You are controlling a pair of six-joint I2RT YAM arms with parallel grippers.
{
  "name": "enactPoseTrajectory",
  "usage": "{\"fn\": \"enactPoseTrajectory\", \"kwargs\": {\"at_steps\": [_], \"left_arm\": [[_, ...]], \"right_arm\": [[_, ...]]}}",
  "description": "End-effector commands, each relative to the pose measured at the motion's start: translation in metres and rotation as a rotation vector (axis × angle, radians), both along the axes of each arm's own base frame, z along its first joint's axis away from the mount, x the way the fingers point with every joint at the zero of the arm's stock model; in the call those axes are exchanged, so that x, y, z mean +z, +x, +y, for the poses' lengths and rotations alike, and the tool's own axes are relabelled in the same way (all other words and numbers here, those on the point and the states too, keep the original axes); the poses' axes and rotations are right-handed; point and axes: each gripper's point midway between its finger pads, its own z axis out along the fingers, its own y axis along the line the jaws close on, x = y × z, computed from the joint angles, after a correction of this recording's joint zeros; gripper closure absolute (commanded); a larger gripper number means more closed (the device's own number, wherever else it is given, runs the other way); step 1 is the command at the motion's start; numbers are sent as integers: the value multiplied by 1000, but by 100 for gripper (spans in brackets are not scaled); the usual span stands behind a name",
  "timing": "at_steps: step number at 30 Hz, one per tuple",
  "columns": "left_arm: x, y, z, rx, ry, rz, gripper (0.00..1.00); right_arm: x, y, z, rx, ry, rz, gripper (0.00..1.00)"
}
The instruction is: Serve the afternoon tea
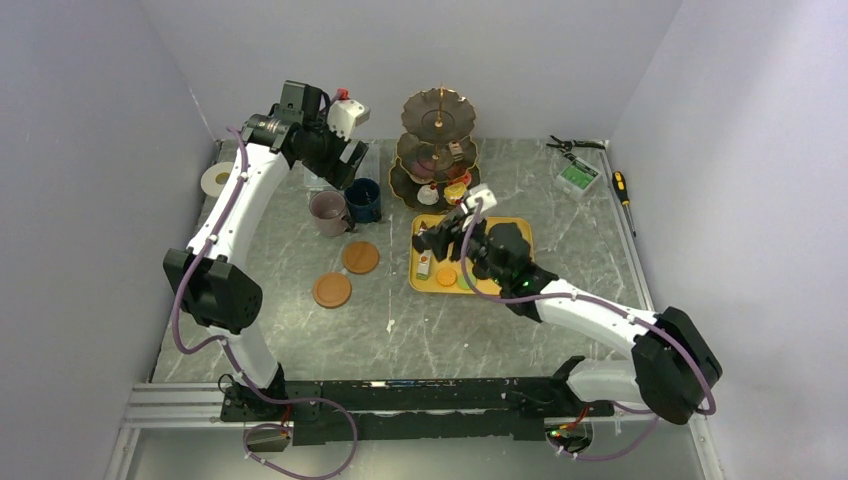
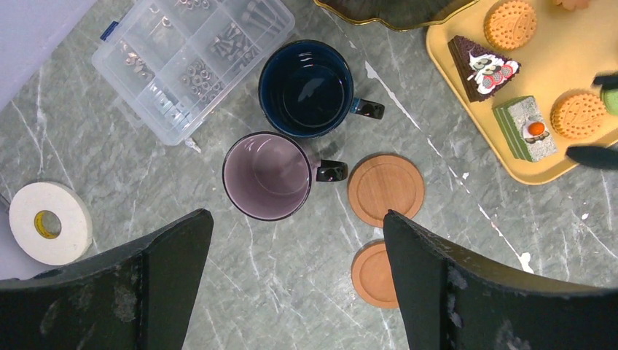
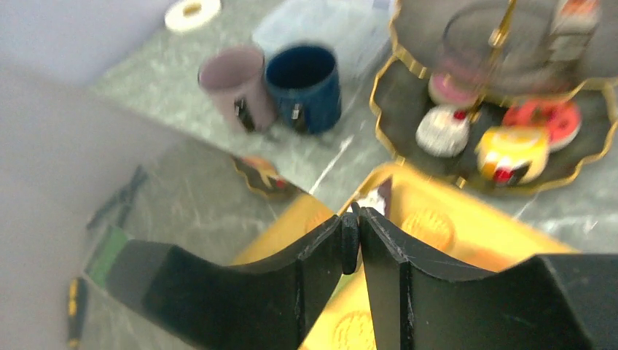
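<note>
My left gripper (image 2: 299,213) hangs open, high above the mauve mug (image 2: 266,175), the navy mug (image 2: 306,87) and two brown coasters (image 2: 384,191) (image 2: 374,273). The yellow tray (image 2: 576,44) carries a chocolate cake slice (image 2: 481,67), a green cake slice (image 2: 525,127), orange macarons (image 2: 577,113) and a green macaron (image 2: 611,102) at the frame's edge. My right gripper (image 3: 350,219) hovers over that tray (image 1: 505,235). Its tips are partly open. The dark three-tier stand (image 1: 437,150) behind the tray holds several sweets on its lower tiers.
A clear compartment box (image 2: 189,51) lies behind the mugs and a white tape roll (image 2: 47,222) to their left. Pliers (image 1: 572,145), a green box (image 1: 578,175) and a screwdriver (image 1: 620,187) sit at the back right. Walls close in the table on three sides.
</note>
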Motion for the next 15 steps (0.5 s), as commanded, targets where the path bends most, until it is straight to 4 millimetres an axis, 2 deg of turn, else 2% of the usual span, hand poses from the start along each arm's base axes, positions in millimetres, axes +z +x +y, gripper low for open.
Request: {"fn": "enactPoseTrajectory", "kwargs": {"at_steps": [1,9,15], "left_arm": [[25,-6,-3,-6,-47,-54,7],[28,-7,-2,-3,-49,-60,7],[27,-7,-1,-1,-43,-61,7]], "right_arm": [[-26,-13,6,-48,-17,70,38],[-60,-21,20,-110,-88,121,35],[-79,-21,28,-126,-120,137,36]]}}
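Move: The right hand still holds the tongs. The green layered cake it goes for lies about 2 cm ahead, 6 cm to its left and some 20 cm below; the chocolate slice is about 6 cm farther out than that cake. On the tray, the near round cookie sits roughly 1 cm behind the hand point and 2 cm left, the green macaron 2 cm back and 2 cm right. From the left hand, the green cake is about 11 cm back, 17 cm right and 24 cm down. Lower the right gripper with the tongs about 9 cm towards the green layered cake, fast at first and then slower, while drawing back some 3 cm and easing left a couple of centimetres. Tip the fingers down by about 10 degrees and roll the hand's left side down a similar amount; keep hold of the tongs with their jaws spread, so the tips arrive around the cake. ##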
